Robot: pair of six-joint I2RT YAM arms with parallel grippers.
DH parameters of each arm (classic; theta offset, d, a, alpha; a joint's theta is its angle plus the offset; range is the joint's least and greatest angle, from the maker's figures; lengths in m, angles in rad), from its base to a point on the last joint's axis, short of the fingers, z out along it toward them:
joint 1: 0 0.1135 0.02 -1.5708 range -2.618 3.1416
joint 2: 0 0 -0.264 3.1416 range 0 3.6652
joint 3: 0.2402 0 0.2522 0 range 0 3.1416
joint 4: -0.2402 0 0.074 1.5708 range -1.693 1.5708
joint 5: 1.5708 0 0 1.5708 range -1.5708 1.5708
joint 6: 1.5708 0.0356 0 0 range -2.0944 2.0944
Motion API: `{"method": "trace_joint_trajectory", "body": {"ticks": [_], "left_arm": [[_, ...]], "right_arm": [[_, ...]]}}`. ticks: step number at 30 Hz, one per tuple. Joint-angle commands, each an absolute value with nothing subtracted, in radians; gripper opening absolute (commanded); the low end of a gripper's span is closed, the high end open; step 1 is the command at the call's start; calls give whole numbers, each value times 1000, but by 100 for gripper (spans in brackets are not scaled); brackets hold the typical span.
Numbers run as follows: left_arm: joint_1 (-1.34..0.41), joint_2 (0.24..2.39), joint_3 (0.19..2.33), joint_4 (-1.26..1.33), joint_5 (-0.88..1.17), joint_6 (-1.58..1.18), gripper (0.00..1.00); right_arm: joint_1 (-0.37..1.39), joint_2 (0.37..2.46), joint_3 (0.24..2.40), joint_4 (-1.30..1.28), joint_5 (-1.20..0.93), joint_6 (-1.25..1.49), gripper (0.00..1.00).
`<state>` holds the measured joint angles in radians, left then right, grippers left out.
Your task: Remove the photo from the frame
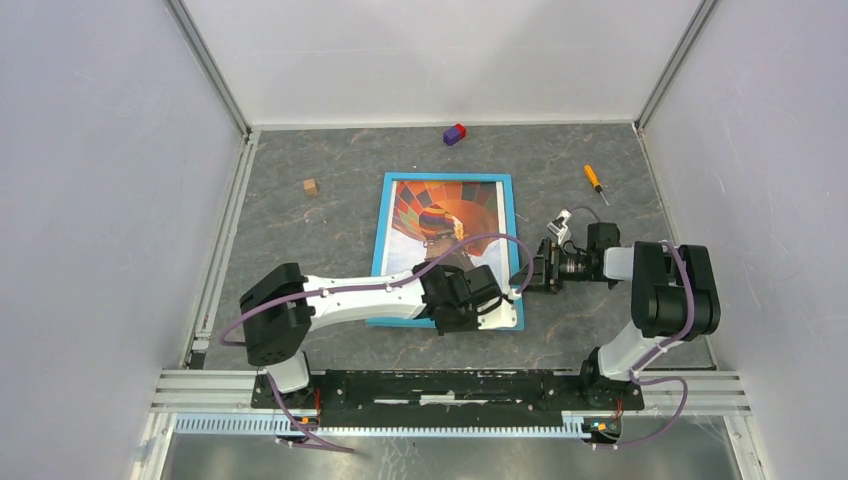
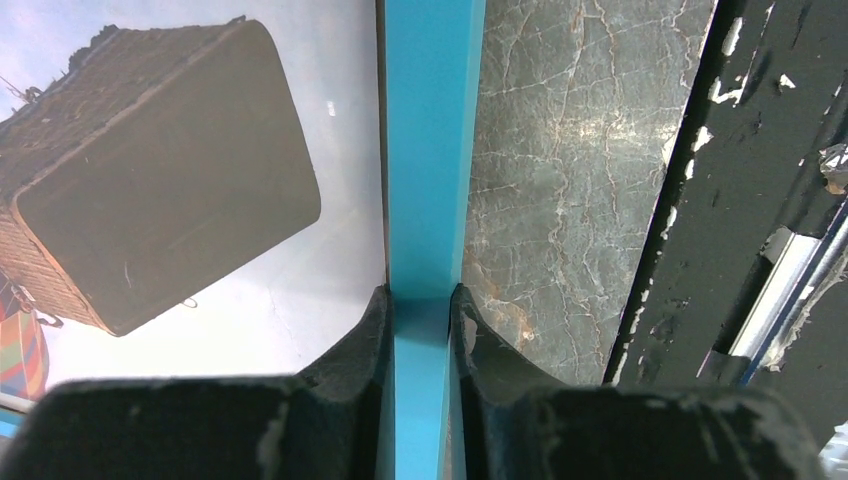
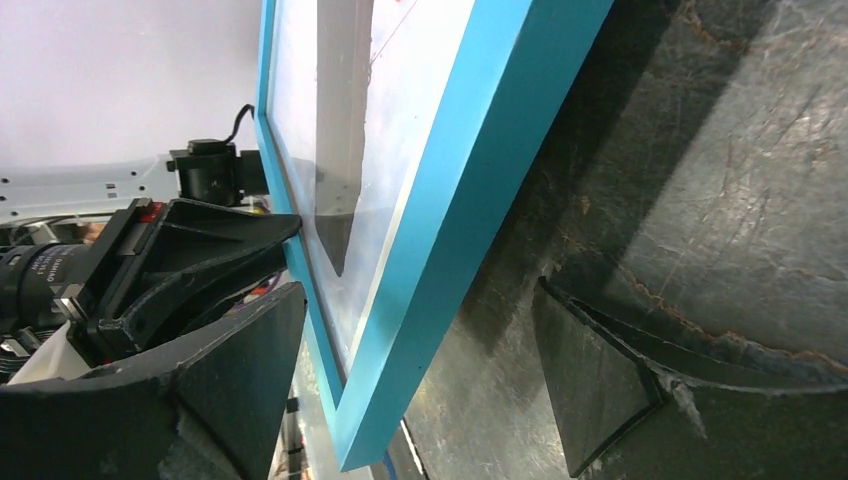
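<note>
The frame (image 1: 448, 177) lies picture side up in the middle of the table, and its thin blue border surrounds the photo (image 1: 445, 215) of a hot-air balloon. My left gripper (image 1: 470, 316) is shut on the frame's near border. In the left wrist view both fingers (image 2: 350, 360) press the blue strip (image 2: 425, 150), with the photo's brown basket (image 2: 150, 180) to the left. My right gripper (image 1: 523, 280) is at the frame's right edge near the front corner. It stands open, its fingers (image 3: 235, 370) straddling the blue border (image 3: 470, 200) without touching it.
A purple and red block (image 1: 455, 133) sits by the back wall, a small wooden cube (image 1: 310, 186) lies left of the frame, and an orange-handled screwdriver (image 1: 594, 180) lies at the back right. The black base rail (image 1: 450, 385) runs just in front of the frame's near edge.
</note>
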<state>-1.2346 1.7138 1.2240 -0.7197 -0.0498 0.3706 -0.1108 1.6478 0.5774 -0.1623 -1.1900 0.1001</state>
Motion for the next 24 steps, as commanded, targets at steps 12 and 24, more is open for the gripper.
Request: {"method": "trace_joint_trajectory", "body": {"ticks": [12, 24], "left_arm": [[-1214, 1614, 1236, -660, -5, 315, 2], [-1208, 1611, 1230, -647, 27, 318, 2]], "right_arm": [[-5, 1691, 426, 575, -1223, 696, 73], [69, 1865, 311, 1408, -1229, 1292, 55]]}}
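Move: The frame's right side rail, tipped up off the table, is about 4 cm to the left of the right gripper and some 1 cm above it; the near-right corner is roughly 10 cm back and 2 cm left, the photo's middle 15 cm left and 5 cm farther out. The left gripper already pinches the near rail; from it the side rail's spot by the right hand lies about 9 cm ahead and 11 cm right. Slide the right gripper about 5 cm left to the raised side rail, one finger passing over it and the other under, tipping the fingertips up some 15 degrees and rising a little late on, while the wide-open fingers close to around half. Keep the left gripper's pinch on the near rail and ease it up about 1 cm. ##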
